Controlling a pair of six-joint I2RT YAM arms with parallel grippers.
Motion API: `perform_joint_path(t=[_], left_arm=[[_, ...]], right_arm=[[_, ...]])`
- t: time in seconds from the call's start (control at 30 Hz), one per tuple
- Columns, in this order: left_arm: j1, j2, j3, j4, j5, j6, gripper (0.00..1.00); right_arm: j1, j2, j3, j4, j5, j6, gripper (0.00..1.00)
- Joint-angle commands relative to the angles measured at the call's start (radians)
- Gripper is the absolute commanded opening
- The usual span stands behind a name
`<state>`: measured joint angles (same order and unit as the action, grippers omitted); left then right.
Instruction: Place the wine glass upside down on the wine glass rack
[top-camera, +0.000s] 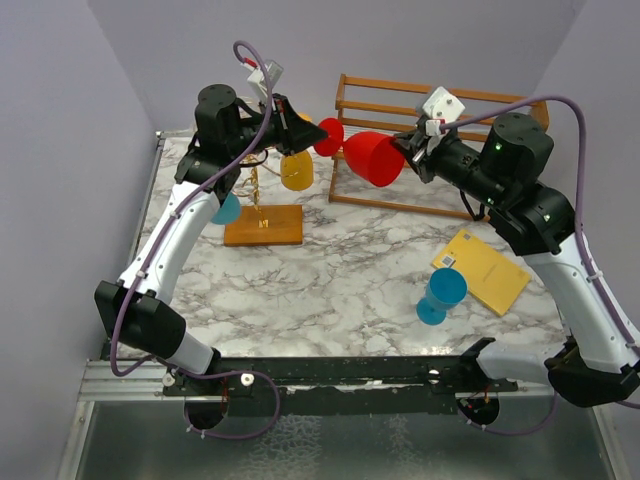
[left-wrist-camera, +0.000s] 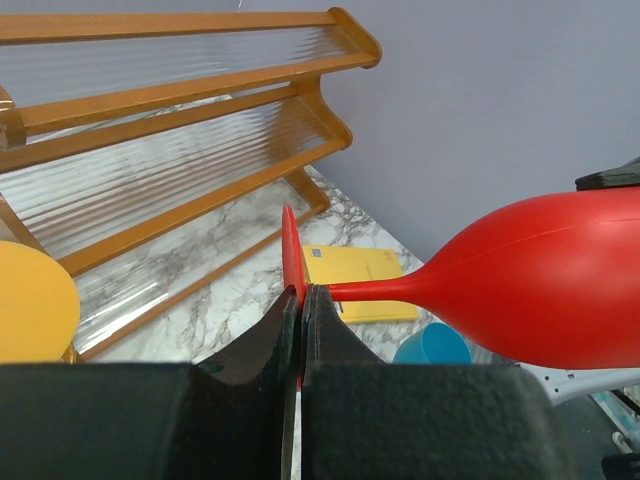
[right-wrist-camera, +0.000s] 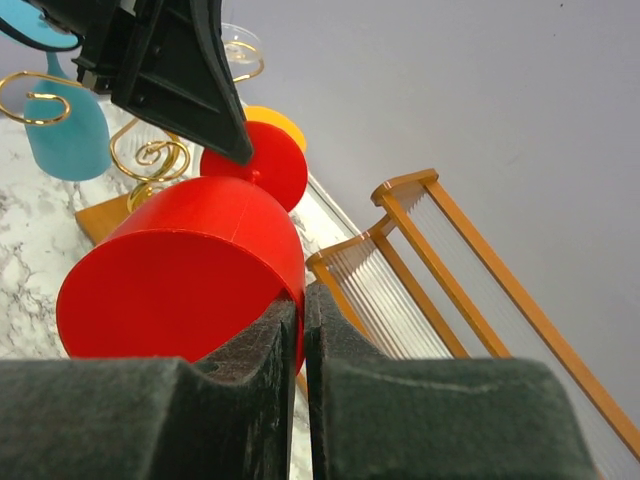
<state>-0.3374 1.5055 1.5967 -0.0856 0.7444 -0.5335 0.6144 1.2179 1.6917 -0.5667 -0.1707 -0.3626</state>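
A red wine glass (top-camera: 372, 158) hangs on its side above the table's back, held at both ends. My left gripper (top-camera: 319, 133) is shut on the glass's flat foot (left-wrist-camera: 291, 250), which stands edge-on between the pads. My right gripper (top-camera: 406, 150) is shut on the rim of the red bowl (right-wrist-camera: 180, 270), one finger inside and one outside. The wine glass rack (top-camera: 258, 195), a gold wire tree on an orange-brown base (top-camera: 263, 226), stands just left of and below the glass. A yellow glass (top-camera: 297, 170) and a blue glass (top-camera: 226, 208) hang from it.
A brown slatted wooden shelf (top-camera: 400, 88) stands at the back right, close behind the red glass. A yellow pad (top-camera: 487, 270) lies at the right, with a blue glass (top-camera: 441, 295) standing beside it. Grey walls close in the back and sides.
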Motion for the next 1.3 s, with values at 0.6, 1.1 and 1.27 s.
perform_joint_path(t=[0.6,1.1,1.27], left_arm=[[0.094,-0.099,0.231,-0.293,-0.158,0.465,0.0],[-0.11,-0.135,0.4,-0.799,-0.316,1.128,0.0],[-0.12,-0.154,0.397,-0.883,-0.304,1.224,0.0]], right_arm=[[-0.006,-0.117,-0.104,0.051,0.112,-0.096,0.85],[-0.038,-0.133,-0.132,0.049,0.097,-0.091,0.95],[-0.039,-0.132,-0.147,0.053,0.09,-0.095,0.95]])
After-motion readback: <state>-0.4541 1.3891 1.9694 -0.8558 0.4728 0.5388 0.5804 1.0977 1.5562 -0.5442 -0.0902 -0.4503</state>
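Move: The left hand pinches the red wine glass's stem near the foot; its goal, the wine glass rack, stands about 15 cm left, 3 cm ahead, its middle some 25 cm below. A hanging yellow glass is 6 cm left and 8 cm ahead, a hanging blue one 21 cm left and level, both some 16 cm below. The right hand grips the red glass's rim, the glass's middle about 5 cm to its left, 1 cm back and slightly lower. Right releases the rim; left keeps the stem, arcs up-left then back-down, rolling the bowl downward some 55 degrees. ##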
